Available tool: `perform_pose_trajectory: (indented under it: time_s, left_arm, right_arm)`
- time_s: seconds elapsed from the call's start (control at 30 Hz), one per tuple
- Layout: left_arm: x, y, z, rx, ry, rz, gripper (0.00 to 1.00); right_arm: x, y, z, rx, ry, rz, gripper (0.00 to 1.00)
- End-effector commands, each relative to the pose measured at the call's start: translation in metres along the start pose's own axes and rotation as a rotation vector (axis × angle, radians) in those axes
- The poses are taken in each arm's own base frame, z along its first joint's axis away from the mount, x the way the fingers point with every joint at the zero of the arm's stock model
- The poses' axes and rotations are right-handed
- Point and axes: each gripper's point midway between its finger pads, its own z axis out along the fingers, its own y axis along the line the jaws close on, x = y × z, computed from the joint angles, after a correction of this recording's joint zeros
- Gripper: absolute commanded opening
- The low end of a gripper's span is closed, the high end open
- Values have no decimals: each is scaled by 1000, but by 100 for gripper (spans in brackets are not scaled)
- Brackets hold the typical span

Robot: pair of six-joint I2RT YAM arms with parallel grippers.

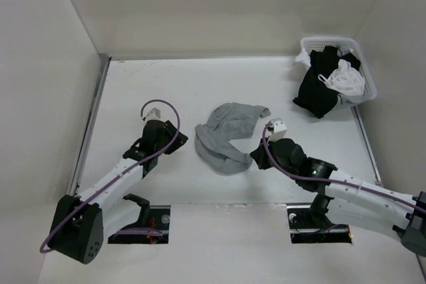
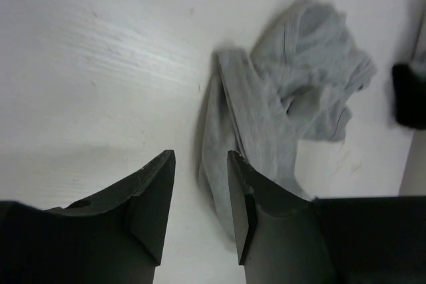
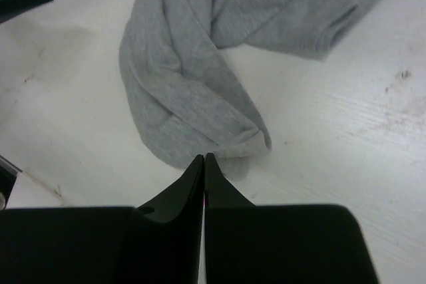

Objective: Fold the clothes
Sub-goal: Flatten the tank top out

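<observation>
The clothes [image 1: 226, 134] are a light grey tank top lying crumpled in the middle of the white table. In the left wrist view the clothes [image 2: 279, 98] lie just ahead and to the right of my left gripper [image 2: 200, 157]. Its jaws are open over bare table and its right finger [image 2: 243, 191] is at the cloth's edge. My left gripper [image 1: 178, 143] sits at the garment's left side. My right gripper [image 1: 256, 157] is at its lower right end. Its tips [image 3: 204, 157] are shut at the near edge of the clothes [image 3: 180, 98], with no cloth seen between them.
A white basket [image 1: 369, 71] stands at the back right with black garments [image 1: 319, 88] hanging over its side and a small white garment [image 1: 346, 78] on top. Walls close the table at the back and both sides. The right arm [image 2: 409, 94] shows beyond the cloth.
</observation>
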Motion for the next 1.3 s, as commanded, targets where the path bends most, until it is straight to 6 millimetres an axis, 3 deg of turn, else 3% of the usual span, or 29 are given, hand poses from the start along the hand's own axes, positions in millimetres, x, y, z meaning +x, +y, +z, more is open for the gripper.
perform_pose_trajectory:
  time_s: [0.0,0.07,0.13,0.47,0.63,0.8,1.07,1.27]
  left_arm:
    - [30,-20,1,66,86,113,35]
    - [42,-24,6,58,102,159,37]
    - [41,-34,12,57,79,187,38]
    - [-2,-29,75,9,-60,135,37]
    - [6,-38,98,57,-4,99,38]
    - [11,-33,116,51,17,80,40]
    - [21,-25,126,29,40,89,25]
    - [22,-31,131,47,49,85,7]
  right_arm:
    - [-17,12,-8,-50,-93,148,2]
    - [-2,8,-6,-47,-65,164,2]
    - [7,6,-2,-47,-51,174,3]
    - [5,11,0,-83,-56,174,3]
    - [7,12,2,-91,-56,177,3]
    - [10,13,5,-97,-48,178,3]
    - [7,11,5,-95,-59,185,3]
    - [4,13,4,-99,-65,191,3]
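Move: The tank top lies bunched on the table, and its left corner is some 9 cm ahead of the left hand, 6 cm to its right and 8 cm below. The tank top's near right end lies about 4 cm back and 22 cm right of the left hand, and its bunched far part about 12 cm ahead and 19 cm right. From the right hand, that left corner is roughly 16 cm ahead, 17 cm left and 12 cm below. The left hand, open about a third and empty, swings down to the right and a little back for some 5 cm, then turns and reaches forward about 12 cm while still sinking, ending low at the tank top's left corner, roughly 7 cm lower than it began. As it eases to a stop there with a last small drift to the right, its fingers close from about a third open to nearly shut, pinching the grey cloth at that corner. ##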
